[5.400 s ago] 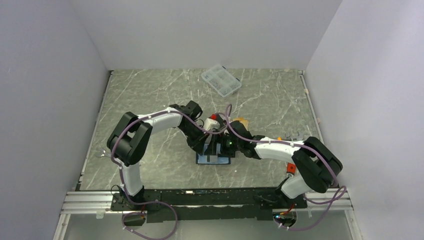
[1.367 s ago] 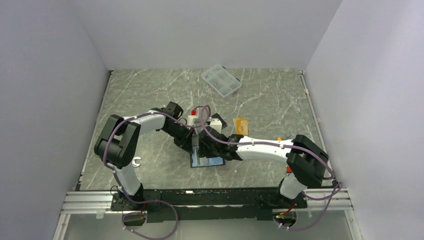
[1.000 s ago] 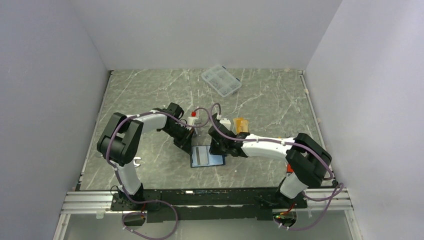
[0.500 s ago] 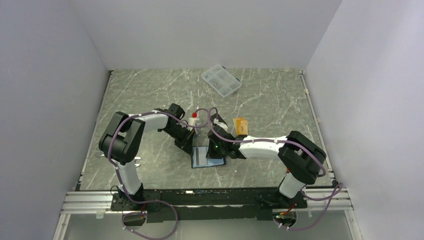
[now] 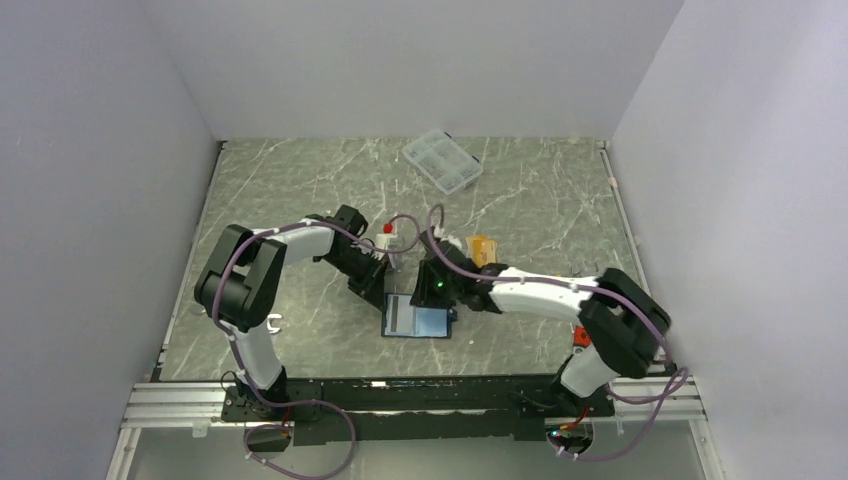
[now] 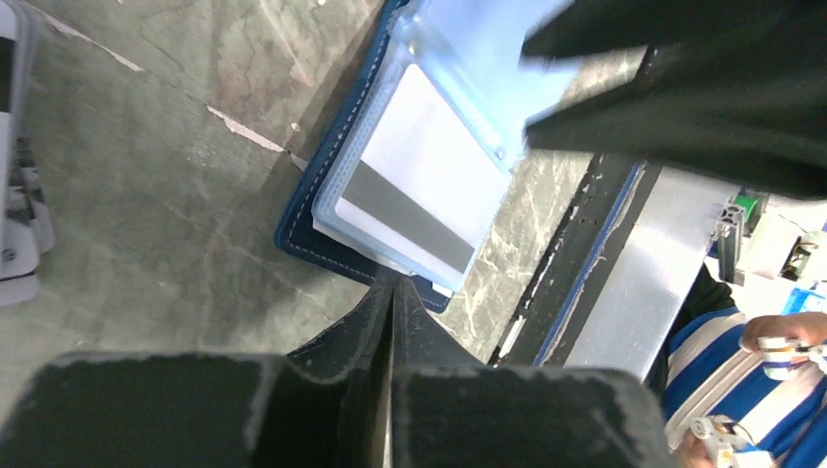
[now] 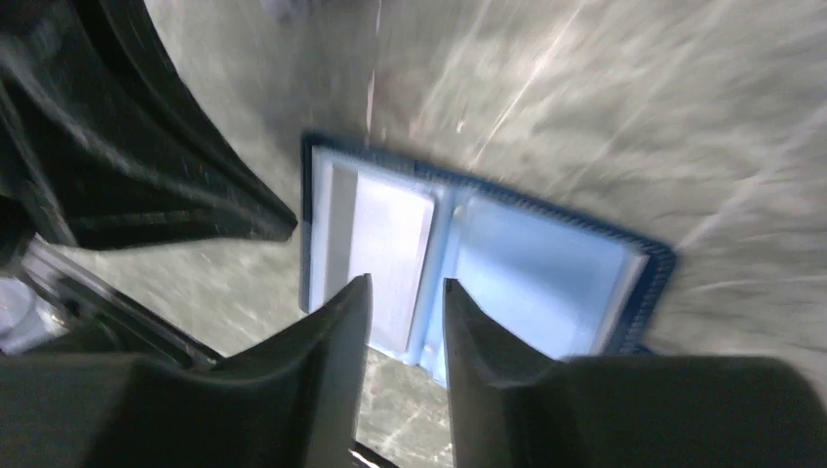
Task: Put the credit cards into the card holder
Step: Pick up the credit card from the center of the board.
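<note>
The navy card holder (image 5: 432, 322) lies open on the table, its light blue inside facing up (image 7: 546, 263). A silver-grey credit card (image 5: 400, 315) with a dark stripe (image 6: 419, 190) sits in its left half. An orange credit card (image 5: 482, 248) lies flat farther back, to the right. My left gripper (image 6: 392, 285) is shut, its tips resting on the holder's navy edge (image 5: 385, 292). My right gripper (image 7: 408, 288) hovers just above the holder's middle fold (image 5: 438, 298), jaws a little apart with nothing between them.
A clear plastic compartment box (image 5: 443, 161) stands at the back of the marble table (image 5: 300, 190). A small white hook-shaped piece (image 5: 272, 322) lies near the left arm's base. White walls close in the table on three sides.
My right gripper has closed and begun to reopen over the holder, leaving the silver card in the left half. The holder's blue right half now shows. The left gripper has shifted a little sideways and turned.
</note>
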### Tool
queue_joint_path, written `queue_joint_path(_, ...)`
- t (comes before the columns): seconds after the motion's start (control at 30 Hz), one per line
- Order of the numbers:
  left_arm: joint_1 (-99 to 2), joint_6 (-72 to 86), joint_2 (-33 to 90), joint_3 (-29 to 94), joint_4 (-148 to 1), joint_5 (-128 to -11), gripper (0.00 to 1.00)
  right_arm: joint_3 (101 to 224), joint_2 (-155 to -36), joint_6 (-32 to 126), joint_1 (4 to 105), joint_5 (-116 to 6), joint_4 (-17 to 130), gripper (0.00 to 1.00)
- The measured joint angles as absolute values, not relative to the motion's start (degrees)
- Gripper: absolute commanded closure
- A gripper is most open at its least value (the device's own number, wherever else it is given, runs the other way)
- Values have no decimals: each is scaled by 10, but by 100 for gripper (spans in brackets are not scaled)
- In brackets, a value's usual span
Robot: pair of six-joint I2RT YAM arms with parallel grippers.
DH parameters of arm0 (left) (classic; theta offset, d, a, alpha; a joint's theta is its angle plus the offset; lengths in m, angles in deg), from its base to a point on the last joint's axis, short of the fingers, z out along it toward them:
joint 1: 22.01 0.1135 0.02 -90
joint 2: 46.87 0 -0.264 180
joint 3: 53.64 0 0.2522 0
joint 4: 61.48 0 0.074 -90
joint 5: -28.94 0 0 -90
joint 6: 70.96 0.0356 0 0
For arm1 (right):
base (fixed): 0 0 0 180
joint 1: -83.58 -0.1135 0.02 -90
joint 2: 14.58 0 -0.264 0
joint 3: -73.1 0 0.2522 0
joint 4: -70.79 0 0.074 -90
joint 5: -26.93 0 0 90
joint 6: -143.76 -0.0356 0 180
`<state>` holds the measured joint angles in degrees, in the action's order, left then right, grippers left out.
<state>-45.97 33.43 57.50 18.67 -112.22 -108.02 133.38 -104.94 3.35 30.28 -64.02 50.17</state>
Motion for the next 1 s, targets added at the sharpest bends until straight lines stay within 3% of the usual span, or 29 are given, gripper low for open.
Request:
queue_joint_path(0.07,-455,344,564,195,-1141,-1081,56,1331,-1009,43,337,-638,493,44)
queue_joint_path(0.1,-451,345,553,203,-1151,-1080,50,1331,-984,50,361,-638,490,41)
queue_joint_path(0.27,-442,366,495,264,-1196,-1064,40,1334,-924,80,470,-634,490,33)
queue_joint_path(0.47,-446,378,493,390,-1240,-1028,35,1366,-985,124,554,-589,491,31)
queue_joint_path(0.53,-453,378,497,428,-1242,-1007,26,1398,-1027,142,575,-571,492,31)
queue_joint_path(0.6,-463,378,497,446,-1241,-989,4,1433,-1064,158,589,-558,493,30)
queue_joint_path(0.63,-468,376,497,456,-1240,-980,1,1461,-1089,168,596,-548,493,30)
queue_joint_path(0.87,-442,355,505,470,-1228,-943,1,1538,-1166,207,606,-506,503,29)
queue_joint_path(1.0,-476,356,471,397,-1170,-863,1,1541,-1188,214,606,-489,509,27)
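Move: Some 18 cm ahead and 4 cm to the right of the right hand lies the black card stack at the board's centre, about 3 cm lower. The yellow cards lie about 14 cm ahead and 16 cm right of that hand, the open card holder almost under it, its middle about 2 cm back and 1 cm left. From the left hand the black stack is roughly 17 cm ahead and 15 cm right; the white cards are 12 cm straight ahead. Leaving the card holder, the right hand lifts and sweeps forward about 20 cm and right some 8 cm towards the black card stack, opening further and sinking again at the end, with the stack still untouched. The left hand comes away from the holder's left edge, rising and going forward, then sinks slightly, its fingers opening fully and swinging about 35 degrees forward. ##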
